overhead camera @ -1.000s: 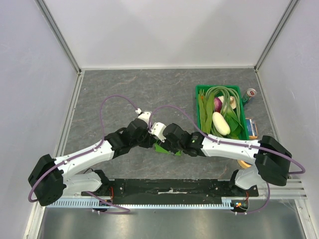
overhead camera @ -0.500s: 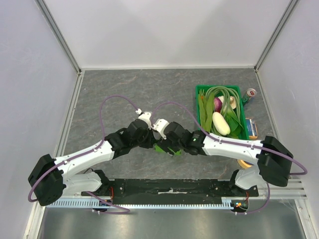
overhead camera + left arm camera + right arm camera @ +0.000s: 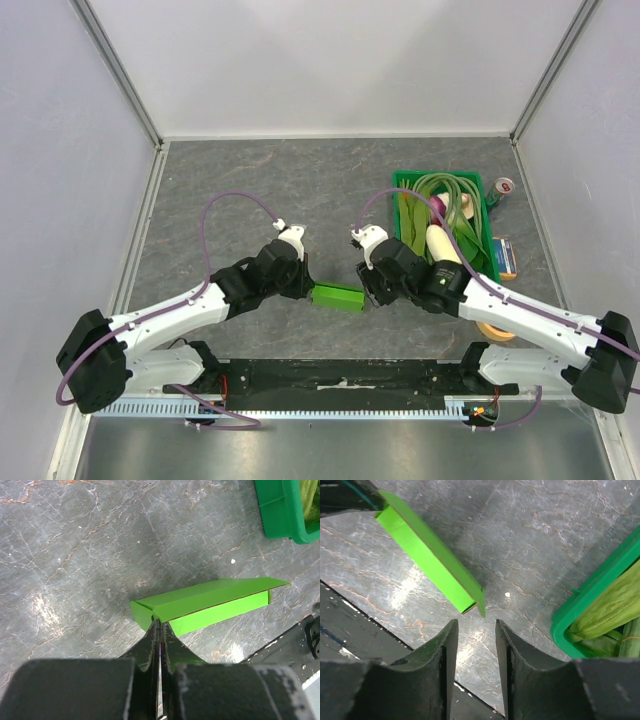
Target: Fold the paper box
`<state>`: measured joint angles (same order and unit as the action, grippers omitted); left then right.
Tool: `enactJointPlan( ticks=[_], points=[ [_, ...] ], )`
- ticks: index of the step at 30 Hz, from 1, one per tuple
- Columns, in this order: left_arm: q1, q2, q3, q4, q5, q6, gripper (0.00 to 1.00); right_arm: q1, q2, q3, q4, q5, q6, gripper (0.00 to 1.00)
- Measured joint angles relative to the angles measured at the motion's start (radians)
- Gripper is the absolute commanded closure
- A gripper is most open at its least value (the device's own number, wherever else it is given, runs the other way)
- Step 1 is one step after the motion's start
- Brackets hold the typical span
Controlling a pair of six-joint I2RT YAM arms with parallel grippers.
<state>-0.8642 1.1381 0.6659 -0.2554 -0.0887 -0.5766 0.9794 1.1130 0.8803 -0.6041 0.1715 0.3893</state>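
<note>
The paper box (image 3: 337, 296) is a lime-green card piece folded into a long flat wedge, held above the grey table between the two arms. My left gripper (image 3: 306, 290) is shut on its left end; in the left wrist view the fingertips (image 3: 159, 623) pinch the card where the folds of the paper box (image 3: 210, 604) meet. My right gripper (image 3: 368, 292) stands just off the right end, apart from it. In the right wrist view the right gripper (image 3: 475, 625) is open with bare table between its fingers, and the paper box (image 3: 427, 555) ends just beyond the tips.
A dark-green crate (image 3: 440, 175) of vegetables stands to the right, with its corner close to the right gripper (image 3: 585, 600). A can (image 3: 501, 189) and a small blue box (image 3: 506, 256) lie beside it. The black base rail (image 3: 340, 376) runs along the near edge.
My right arm has pulled back to the right, off the paper box, and its wrist now sits near the crate. The box now shows full length. The left gripper has held still.
</note>
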Motion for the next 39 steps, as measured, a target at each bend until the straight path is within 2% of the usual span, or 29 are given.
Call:
enactJointPlan(
  ticks=[6, 8, 10, 12, 19, 23, 28, 39],
  points=[
    [-0.004, 0.000, 0.000, 0.001, 0.012, -0.001, 0.98, -0.014, 0.060, -0.005, -0.001, -0.013, 0.004, 0.71],
    [-0.006, 0.000, 0.000, 0.001, 0.012, -0.002, 0.98, -0.014, 0.076, -0.005, -0.001, -0.013, 0.002, 0.72],
    [-0.009, -0.001, 0.000, 0.000, 0.013, -0.002, 0.98, -0.014, 0.080, -0.005, -0.001, -0.013, 0.000, 0.67],
    [-0.009, -0.002, 0.000, -0.001, 0.013, -0.004, 0.98, -0.014, 0.080, -0.005, 0.000, -0.013, -0.002, 0.67],
    [-0.014, -0.009, -0.002, -0.008, 0.013, -0.007, 0.98, -0.015, 0.093, -0.009, 0.006, -0.021, -0.008, 0.74],
    [-0.013, -0.010, -0.002, -0.009, 0.013, -0.008, 0.98, -0.015, 0.103, -0.023, 0.006, -0.032, -0.008, 0.82],
    [-0.015, -0.010, -0.002, -0.009, 0.013, -0.011, 0.98, -0.015, 0.113, -0.023, 0.008, -0.040, -0.006, 0.99],
    [-0.018, -0.016, -0.002, -0.022, 0.010, -0.016, 0.98, -0.021, 0.124, -0.013, -0.005, -0.077, 0.121, 1.00]
  ],
)
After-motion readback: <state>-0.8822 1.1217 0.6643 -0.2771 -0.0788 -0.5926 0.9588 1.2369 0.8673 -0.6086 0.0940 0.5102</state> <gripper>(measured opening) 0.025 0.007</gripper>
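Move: The right hand, half open, hangs about 4 cm above the lid's right corner, which lies practically straight beneath it; the middle of the paper box is some 6 cm to its left, 1 cm ahead and 6 cm below. The green basket's middle lies about 15 cm to its right, 13 cm ahead and 10 cm lower. From the left hand, already shut on the box's left end, that lid corner is roughly 12 cm right and 3 cm back, about level. With the left still pinching, the right sinks about 4 cm, its fingers closing on the lid's right corner. ##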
